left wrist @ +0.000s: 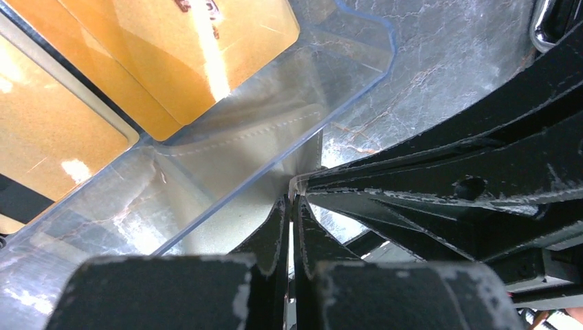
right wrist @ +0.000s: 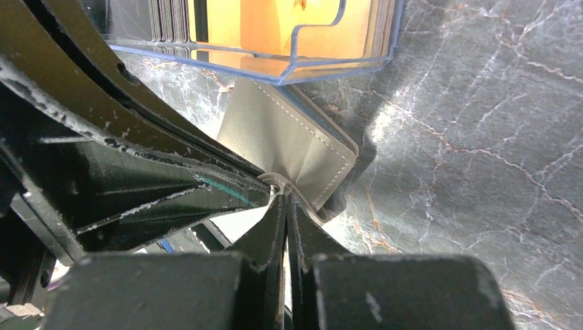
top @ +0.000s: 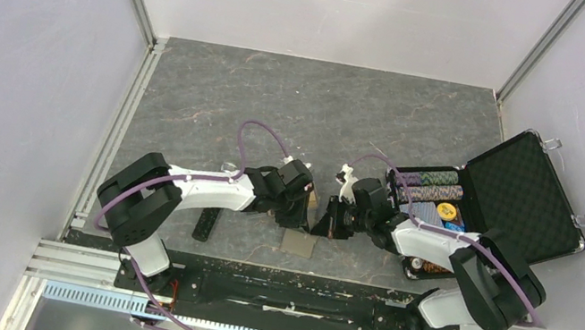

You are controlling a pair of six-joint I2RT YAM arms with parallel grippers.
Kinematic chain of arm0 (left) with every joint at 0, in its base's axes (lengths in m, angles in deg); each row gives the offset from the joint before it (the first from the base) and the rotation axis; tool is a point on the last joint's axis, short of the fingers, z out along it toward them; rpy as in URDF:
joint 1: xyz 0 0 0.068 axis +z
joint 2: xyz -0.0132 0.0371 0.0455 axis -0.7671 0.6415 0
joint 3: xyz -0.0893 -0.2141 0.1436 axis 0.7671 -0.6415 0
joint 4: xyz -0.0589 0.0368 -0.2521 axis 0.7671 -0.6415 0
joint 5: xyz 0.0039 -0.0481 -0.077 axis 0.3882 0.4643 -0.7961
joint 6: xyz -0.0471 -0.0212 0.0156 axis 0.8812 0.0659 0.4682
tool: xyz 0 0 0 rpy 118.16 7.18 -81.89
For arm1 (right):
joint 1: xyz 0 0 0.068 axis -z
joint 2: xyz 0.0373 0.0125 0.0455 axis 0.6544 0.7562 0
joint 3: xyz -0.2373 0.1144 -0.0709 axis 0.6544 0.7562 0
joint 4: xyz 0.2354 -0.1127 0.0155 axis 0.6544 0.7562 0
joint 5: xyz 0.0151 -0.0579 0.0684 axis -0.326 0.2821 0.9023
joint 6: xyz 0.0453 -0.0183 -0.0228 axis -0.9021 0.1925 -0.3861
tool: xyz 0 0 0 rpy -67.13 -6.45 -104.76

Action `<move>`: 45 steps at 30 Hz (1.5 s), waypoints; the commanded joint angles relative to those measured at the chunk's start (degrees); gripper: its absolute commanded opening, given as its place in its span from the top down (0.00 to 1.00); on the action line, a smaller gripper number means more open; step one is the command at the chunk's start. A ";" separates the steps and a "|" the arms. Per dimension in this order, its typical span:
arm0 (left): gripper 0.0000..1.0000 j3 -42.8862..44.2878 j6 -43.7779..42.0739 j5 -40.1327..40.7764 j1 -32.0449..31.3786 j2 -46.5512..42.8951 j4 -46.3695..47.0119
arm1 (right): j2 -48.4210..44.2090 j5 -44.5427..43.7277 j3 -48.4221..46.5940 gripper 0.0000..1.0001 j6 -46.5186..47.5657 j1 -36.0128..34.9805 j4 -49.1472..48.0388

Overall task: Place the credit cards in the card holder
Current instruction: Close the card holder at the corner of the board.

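The card holder hangs between both grippers, just above the table. In the right wrist view its grey-tan stitched flap (right wrist: 289,141) runs down to my right gripper (right wrist: 284,196), which is shut on the tab at its edge. In the left wrist view my left gripper (left wrist: 292,199) is shut on the edge of the holder, beside a clear, blue-rimmed tray (left wrist: 227,148). Two orange-gold credit cards (left wrist: 199,62) (left wrist: 48,130) lie at that tray's upper left. From the right wrist an orange card (right wrist: 275,27) shows behind the clear plastic. In the top view the two grippers (top: 309,213) (top: 328,221) meet tip to tip.
An open black chip case (top: 495,205) with striped chips stands at the right. A long black bar (top: 207,223) lies under the left arm. The small flat grey-tan square (top: 298,243) just in front of the grippers is the card holder, held above the table. White walls enclose the marbled table.
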 commanded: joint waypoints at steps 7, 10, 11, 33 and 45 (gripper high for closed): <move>0.98 1.42 1.75 1.05 -0.29 -2.56 -2.96 | -3.50 -1.21 -0.39 1.00 1.49 -0.19 0.26; 0.98 1.71 1.75 0.78 -0.29 -2.40 -3.47 | -3.69 -0.74 0.08 1.00 1.17 -0.19 -0.62; 0.98 1.84 1.83 0.63 -0.31 -2.40 -3.74 | -3.68 -0.60 0.17 1.00 1.11 -0.21 -0.80; 0.96 2.49 2.89 1.95 -1.91 -1.43 -8.40 | -0.13 1.20 1.10 1.00 -0.50 -2.88 -2.64; 0.60 4.09 2.18 4.05 -1.85 -2.26 -10.83 | 1.67 -0.67 1.39 1.00 -0.18 -4.23 0.49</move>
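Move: Nearly tip to tip at the card holder's snap strap, both grippers are already shut, the left one holding the strap's end. The closed card holder's middle lies about 3 cm back and 2 cm left of the left hand, 2 cm below; from the right hand, 3 cm back, 3 cm left and 1 cm below. From the left hand, the clear card box is some 6 cm ahead and 4 cm left, and the black bar about 22 cm left and 2 cm ahead. Drawing the pinched strap back about 2 cm and a little left, the left hand then opens its fingers to roughly a third and lets go. The right hand, kept shut, rises about 1 cm, moves back some 2 cm and slightly left, and comes down again so its fingertips rest on the strap's tab beside the snap. ##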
